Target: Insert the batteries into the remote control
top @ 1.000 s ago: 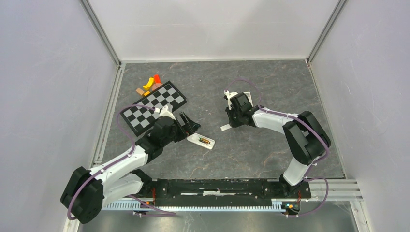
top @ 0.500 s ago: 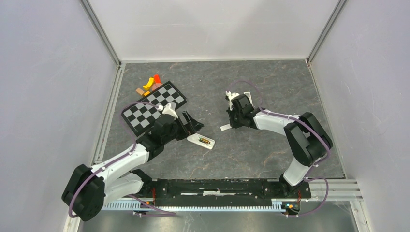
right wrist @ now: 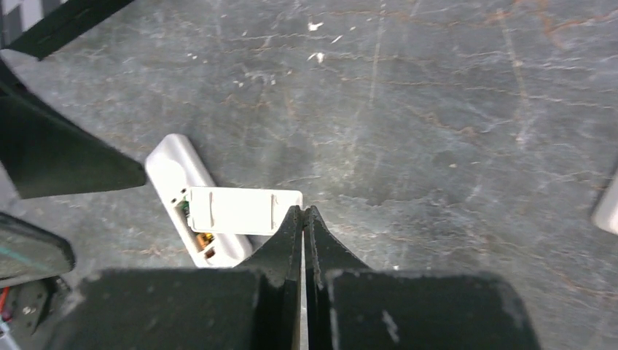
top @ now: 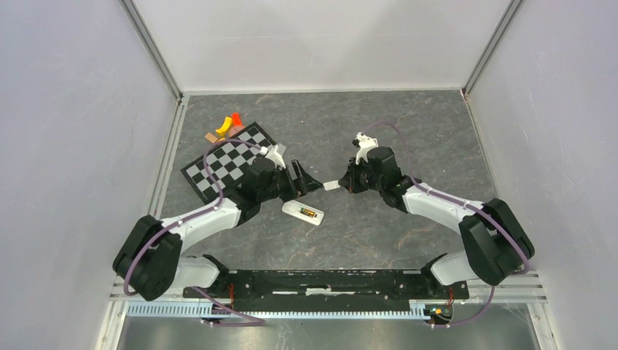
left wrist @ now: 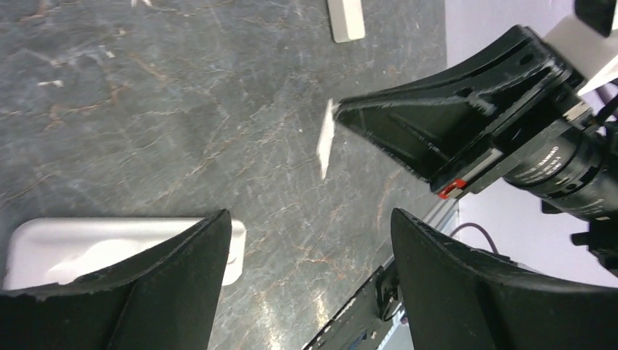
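The white remote control lies back-up at the table's middle, its compartment uncovered, and the gold-banded batteries sit in it. In the right wrist view one battery shows in the remote control, below a thin white cover plate. My right gripper is shut on that plate's edge and holds it in the air behind and to the right of the remote. My left gripper stands open just left of the plate, nothing between its fingers. Seen from the left wrist, the plate is edge-on.
A checkerboard lies at the back left with small orange, red and yellow pieces beyond it. A plain white strip lies on the table behind the right gripper. Grey walls close in three sides; the arms' rail runs along the near edge.
My right gripper shut on the white plate, lifted it off the table and carried it left. My left arm swung back and right toward it, its jaws narrowing slightly.
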Controlling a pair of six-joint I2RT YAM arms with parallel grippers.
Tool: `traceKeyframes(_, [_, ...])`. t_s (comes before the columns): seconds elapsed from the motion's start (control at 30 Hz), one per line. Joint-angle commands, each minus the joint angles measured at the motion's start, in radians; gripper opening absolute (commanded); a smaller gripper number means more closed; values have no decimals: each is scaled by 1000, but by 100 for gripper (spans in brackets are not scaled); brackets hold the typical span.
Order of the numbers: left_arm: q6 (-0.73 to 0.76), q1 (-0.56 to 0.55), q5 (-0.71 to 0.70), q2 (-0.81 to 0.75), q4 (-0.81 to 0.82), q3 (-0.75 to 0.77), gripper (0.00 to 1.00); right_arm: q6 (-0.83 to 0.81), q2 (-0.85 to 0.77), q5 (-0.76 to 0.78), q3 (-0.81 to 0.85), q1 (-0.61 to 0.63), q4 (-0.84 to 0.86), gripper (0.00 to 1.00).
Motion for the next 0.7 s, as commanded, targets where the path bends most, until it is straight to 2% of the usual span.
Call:
traceKeyframes(0.0, [-1,-10,105,56,107,62,83,86,-32,-114,-43,0,122,0])
traceKeyframes(0.27, [-47,-34,84,145,107,82,53,116,-37,-166,-48,2,139,0])
traceKeyframes(0.67, [-69,-41,87,202,151,98,31,95,-14,-184,-35,3,121,0])
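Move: The battery cover, already pinched in the right fingers, lies about 6 cm to the right of the left hand, 3 cm ahead and 3 cm below. The remote control lies on the table, roughly 2 cm back of the left hand, 1 cm to its left and 11 cm below; the second remote is some 20 cm right and 17 cm ahead. From the right hand, the open left fingers are 9 cm left, 4 cm back and 3 cm above, the remote control 8 cm left, 4 cm back and 8 cm below. The battery cover is held up for the left hand: the right hand, keeping its shut grip, brings it about 2.5 cm left and 2 cm back, rising a centimetre and rolling some 10 degrees. The left hand goes about 3.5 cm right and then also 2 cm down to the cover's free end, its fingers narrowing from wide open to about a third around it; a firm grip isn't yet seen. ##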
